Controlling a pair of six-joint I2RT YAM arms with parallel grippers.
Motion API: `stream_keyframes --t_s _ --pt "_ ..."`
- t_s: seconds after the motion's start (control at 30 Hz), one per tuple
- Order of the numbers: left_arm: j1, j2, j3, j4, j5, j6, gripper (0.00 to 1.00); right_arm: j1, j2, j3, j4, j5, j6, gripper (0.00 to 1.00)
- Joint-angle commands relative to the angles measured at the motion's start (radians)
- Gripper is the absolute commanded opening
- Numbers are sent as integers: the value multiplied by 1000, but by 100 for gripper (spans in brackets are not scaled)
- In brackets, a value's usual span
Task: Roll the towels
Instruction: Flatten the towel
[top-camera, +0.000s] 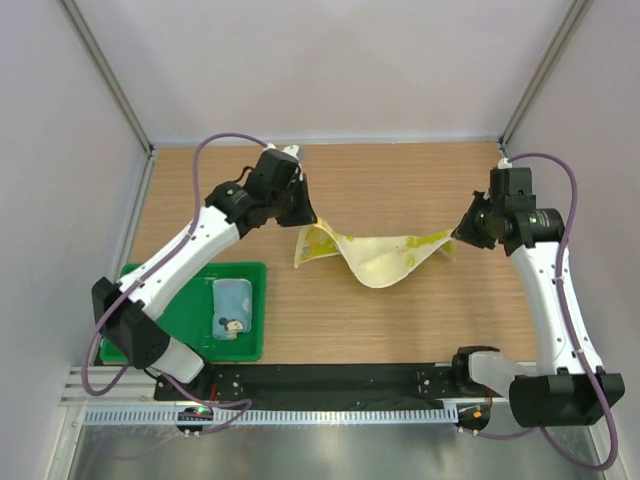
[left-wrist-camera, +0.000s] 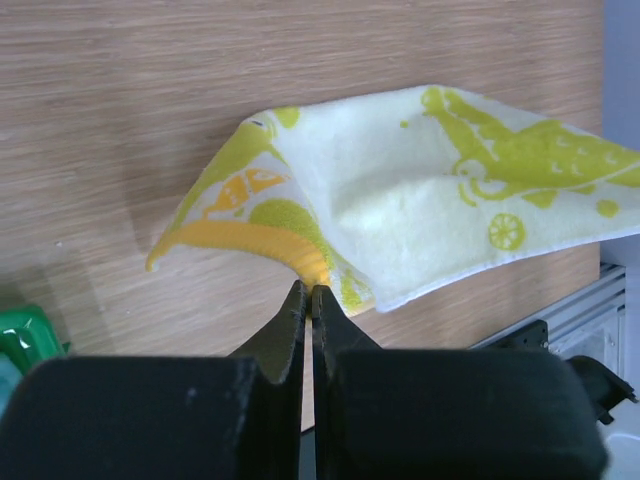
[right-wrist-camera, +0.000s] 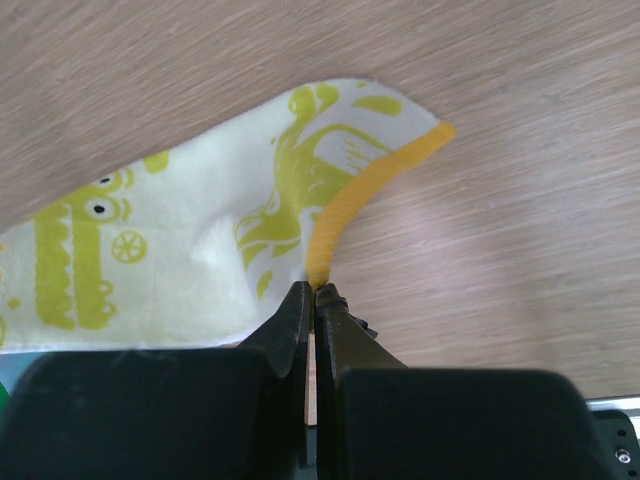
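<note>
The yellow-cream towel (top-camera: 375, 255) with green and orange print hangs stretched above the table, sagging in the middle between both arms. My left gripper (top-camera: 303, 218) is shut on its left corner; in the left wrist view the fingertips (left-wrist-camera: 310, 292) pinch the orange band of the towel (left-wrist-camera: 420, 190). At the right end, my right gripper (top-camera: 458, 238) is shut on the other corner, and the right wrist view shows its tips (right-wrist-camera: 315, 290) clamped on the towel's (right-wrist-camera: 180, 230) orange edge. A light blue towel (top-camera: 232, 305) lies rolled in the green tray (top-camera: 190, 290).
The green tray sits at the front left of the wooden table, beside the left arm's base. Grey walls close in the table on the left, right and back. A black rail (top-camera: 330, 380) runs along the near edge.
</note>
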Motion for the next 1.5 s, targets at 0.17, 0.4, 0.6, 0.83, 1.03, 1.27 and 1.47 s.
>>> stream_keyframes --t_s 0.17,0.4,0.6,0.83,1.03,1.27,1.47 --pt "2 -266 -58 -171 -44 17 0 4 -211 88 -166 53 26 1" --pt "2 -418 -112 -285 -71 -17 0 4 -305 99 -269 110 74 1" --pt "3 -402 -206 -261 -78 -62 0 2 -209 -17 -171 95 121 1" --pt "152 -224 -227 -175 16 -42 0 2 24 -73 41 104 151 1" --pt "245 41 -143 -103 66 27 0 -36 337 7 197 92 131 1" --pt "325 310 53 -84 139 44 0 -50 702 232 236 55 106 1" --pt "428 514 207 -87 255 -5 1 -56 957 553 149 43 98 36"
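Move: Both shut grippers hold the lifted towel by its corners; its sagging middle hangs about 17 cm right of the left hand, level with it and 10 cm lower, and 17 cm left of the right hand, slightly ahead. The bare table for the held edge lies 10 cm ahead and 10 cm left of the left hand, 18 cm ahead of the right, both some 22 cm below. The folded blue towel is about 21 cm left and 10 cm back from the left hand, down in the green box. Both grippers keep pinching the towel's corners while they draw it back about 9 cm and up 6, the left also going 9 cm left. They then sweep forward and some 21 cm down over the table, the right farther out (about 27 cm), the wrists tipping down past their starting tilt. Left stays shut; right begins to open at the hem. ##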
